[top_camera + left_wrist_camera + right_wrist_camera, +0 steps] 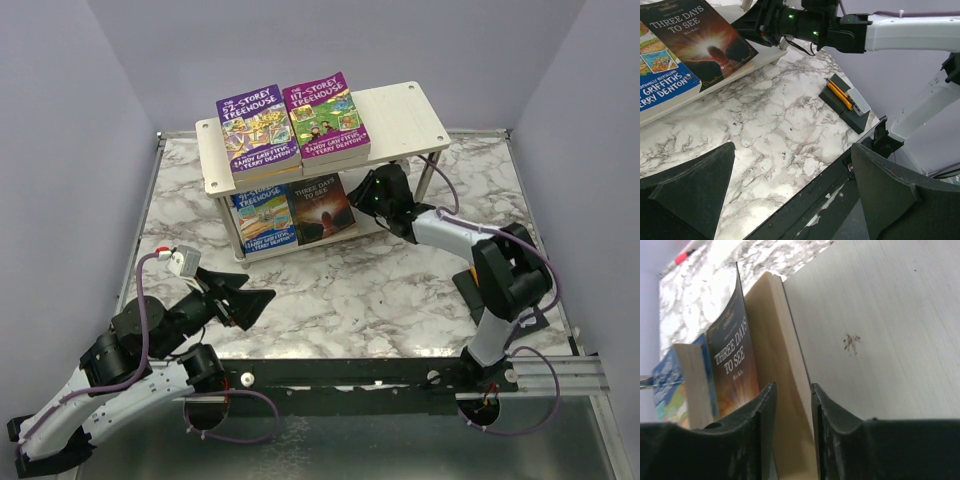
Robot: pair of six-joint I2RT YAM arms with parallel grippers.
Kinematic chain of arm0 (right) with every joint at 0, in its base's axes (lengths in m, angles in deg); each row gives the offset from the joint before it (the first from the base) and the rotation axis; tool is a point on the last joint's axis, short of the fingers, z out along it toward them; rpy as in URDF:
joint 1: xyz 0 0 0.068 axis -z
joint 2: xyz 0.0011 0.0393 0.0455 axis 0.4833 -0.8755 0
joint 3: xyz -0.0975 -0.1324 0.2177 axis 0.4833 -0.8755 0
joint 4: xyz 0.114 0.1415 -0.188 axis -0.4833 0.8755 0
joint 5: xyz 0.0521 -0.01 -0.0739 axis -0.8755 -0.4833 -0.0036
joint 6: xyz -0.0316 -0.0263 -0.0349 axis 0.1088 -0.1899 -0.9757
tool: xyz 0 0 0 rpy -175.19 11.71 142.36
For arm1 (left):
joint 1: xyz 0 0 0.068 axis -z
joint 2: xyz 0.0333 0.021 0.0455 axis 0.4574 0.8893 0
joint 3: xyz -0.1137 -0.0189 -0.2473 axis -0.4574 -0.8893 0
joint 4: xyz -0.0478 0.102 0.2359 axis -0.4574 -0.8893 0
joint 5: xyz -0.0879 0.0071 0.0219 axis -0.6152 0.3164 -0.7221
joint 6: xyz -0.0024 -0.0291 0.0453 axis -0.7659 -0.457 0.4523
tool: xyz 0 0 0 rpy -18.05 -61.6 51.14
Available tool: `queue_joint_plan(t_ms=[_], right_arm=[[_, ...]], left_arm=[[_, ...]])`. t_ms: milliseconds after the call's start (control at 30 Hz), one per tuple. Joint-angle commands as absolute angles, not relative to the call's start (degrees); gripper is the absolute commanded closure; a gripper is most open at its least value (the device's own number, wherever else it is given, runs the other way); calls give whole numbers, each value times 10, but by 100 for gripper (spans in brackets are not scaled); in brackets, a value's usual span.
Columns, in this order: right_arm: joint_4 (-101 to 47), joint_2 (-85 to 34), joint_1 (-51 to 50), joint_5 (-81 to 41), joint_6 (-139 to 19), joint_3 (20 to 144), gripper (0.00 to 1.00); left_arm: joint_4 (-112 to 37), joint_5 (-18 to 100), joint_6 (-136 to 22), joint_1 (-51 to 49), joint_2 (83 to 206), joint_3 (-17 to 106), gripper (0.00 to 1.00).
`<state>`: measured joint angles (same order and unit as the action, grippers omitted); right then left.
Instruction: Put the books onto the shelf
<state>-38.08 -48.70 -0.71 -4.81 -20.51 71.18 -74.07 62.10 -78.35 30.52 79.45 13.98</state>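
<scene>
On top of the pale wooden shelf (410, 115) lie two purple Treehouse books (256, 130) (325, 115). On its lower board lie a blue Treehouse book (260, 215) and the dark brown book "Three Days to See" (322, 208). My right gripper (362, 200) reaches in at the brown book's right edge. In the right wrist view its fingers (792, 390) stand a little apart, with the book's page edge (770, 330) between them and the shelf board (880, 330) beside it. My left gripper (792, 195) hangs wide open and empty over the table's front part.
A dark block holding a yellow-handled tool and a white piece (847, 100) lies on the marble table near the right arm's base. A black rail (340, 375) runs along the front edge. Purple walls close in on both sides and the back.
</scene>
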Motion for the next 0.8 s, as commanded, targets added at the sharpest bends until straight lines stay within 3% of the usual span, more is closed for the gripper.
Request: queue_joint_plan(t_ms=[0,267,767], right_arm=[[-359,-396,-6,-33,-207,669,58],[-258,-251,-6,-38,-261,591,41],[-104,67,-6,-141,-373,505,26]], left_arm=[[-732,621,-778,305,797,134,1],[-735,615,-773,304,832,144,1],[-683,641,-743,305,908,171,1]])
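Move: The right hand is at the right-hand edge of Three Days to See, low inside the shelf; the middle of that book lies about 7 cm to its left, some 2 cm back and 4 cm below. The blue treehouse book lies beyond it, roughly 20 cm left and 4 cm back, at much the same level, and the foot of the shelf's front right post is about 14 cm to the right and 2 cm back. From the left hand, Three Days to See is some 31 cm ahead, 11 cm right and 22 cm lower. The right hand, already drawing clear of Three Days to See, pulls steadily back out of the shelf by about 15 cm while climbing some 12 cm and swinging about 8 cm to the right, its fingers opening from a third to nearly three quarters and tipping upward with a slight counter-clockwise turn. The left hand, empty and wide open, waits briefly and then eases a couple of centimetres right and a little forward over the bare table, sinking slightly with a small roll. ##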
